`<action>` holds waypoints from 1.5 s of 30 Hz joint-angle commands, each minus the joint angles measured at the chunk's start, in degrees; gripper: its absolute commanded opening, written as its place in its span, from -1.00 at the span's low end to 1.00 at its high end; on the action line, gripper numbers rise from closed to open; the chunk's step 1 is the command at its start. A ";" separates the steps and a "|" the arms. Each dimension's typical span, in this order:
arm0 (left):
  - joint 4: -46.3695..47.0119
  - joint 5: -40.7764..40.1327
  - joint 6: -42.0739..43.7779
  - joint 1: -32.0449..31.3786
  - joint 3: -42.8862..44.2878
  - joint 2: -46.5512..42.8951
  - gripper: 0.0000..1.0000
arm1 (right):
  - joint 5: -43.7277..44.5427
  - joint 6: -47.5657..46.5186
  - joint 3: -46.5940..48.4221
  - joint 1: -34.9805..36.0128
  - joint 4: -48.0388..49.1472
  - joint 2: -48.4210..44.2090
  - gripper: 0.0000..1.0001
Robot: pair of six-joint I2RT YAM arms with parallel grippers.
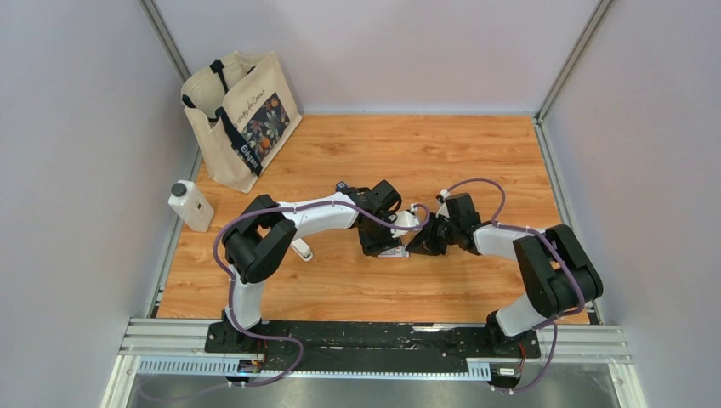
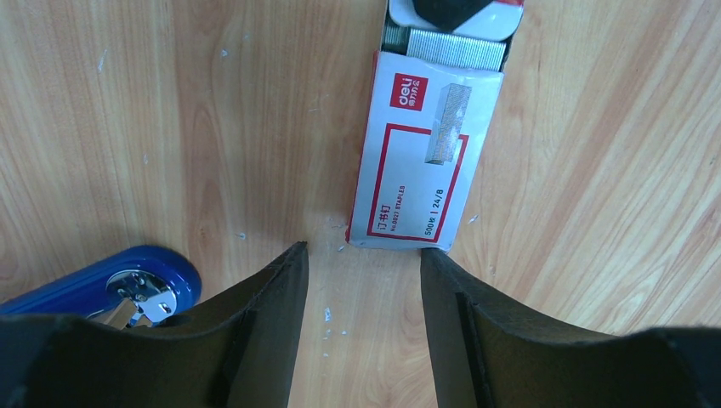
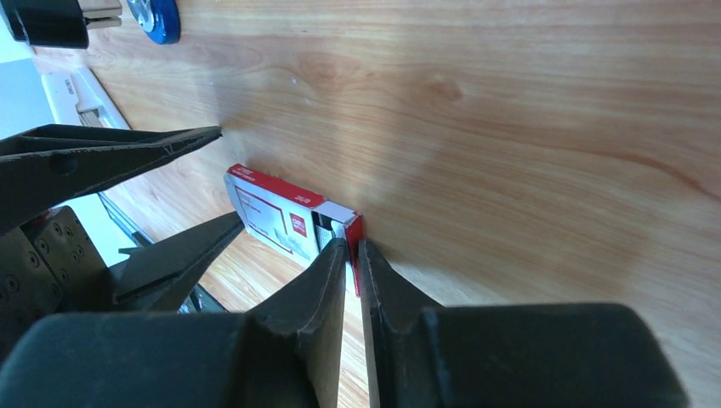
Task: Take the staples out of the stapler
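Observation:
The blue stapler (image 2: 102, 285) lies at the lower left of the left wrist view, beside my left finger, and at the top left of the right wrist view (image 3: 157, 17). The red-and-white staple box (image 2: 422, 157) lies flat, its inner tray slid out and showing a strip of staples (image 2: 455, 47). My left gripper (image 2: 361, 251) is open and empty, its tips just short of the box's near end. My right gripper (image 3: 353, 245) is shut on the red end flap of the staple box (image 3: 293, 217). Both grippers meet at mid-table (image 1: 408, 236).
A canvas tote bag (image 1: 242, 115) stands at the back left. A white bottle with a dark cap (image 1: 190, 204) stands at the left edge. A small white object (image 1: 302, 249) lies by the left arm. Walls enclose the wooden table (image 1: 476, 161).

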 commanded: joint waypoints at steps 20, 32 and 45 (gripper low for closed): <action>-1.23 0.23 1.33 -0.74 1.84 0.56 0.15 | -3.90 3.60 -1.49 2.24 8.75 2.81 -0.45; -2.45 -0.30 1.34 -0.56 2.11 0.12 0.14 | -4.35 2.46 -2.72 1.19 6.74 0.70 -0.03; -13.35 6.28 -4.37 7.78 10.37 -11.56 0.35 | 3.30 -2.46 4.04 -2.59 -9.34 -4.66 0.79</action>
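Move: The staple box, its tray nearly in, has its middle about 4 cm left of the right hand, level fore and aft, and 1 cm lower; the right fingertips are at the tray's end. From the left hand, at the box's other end, that middle is some 4 cm right, 2 cm back and 1 cm lower. The blue stapler lies about 10 cm ahead and 5 cm left of the left hand, the white stapler roughly 18 cm left and 1 cm ahead. Right hand pushes the tray leftward about 2.5 cm into the box, opens, backs off; left hand lifts away. ##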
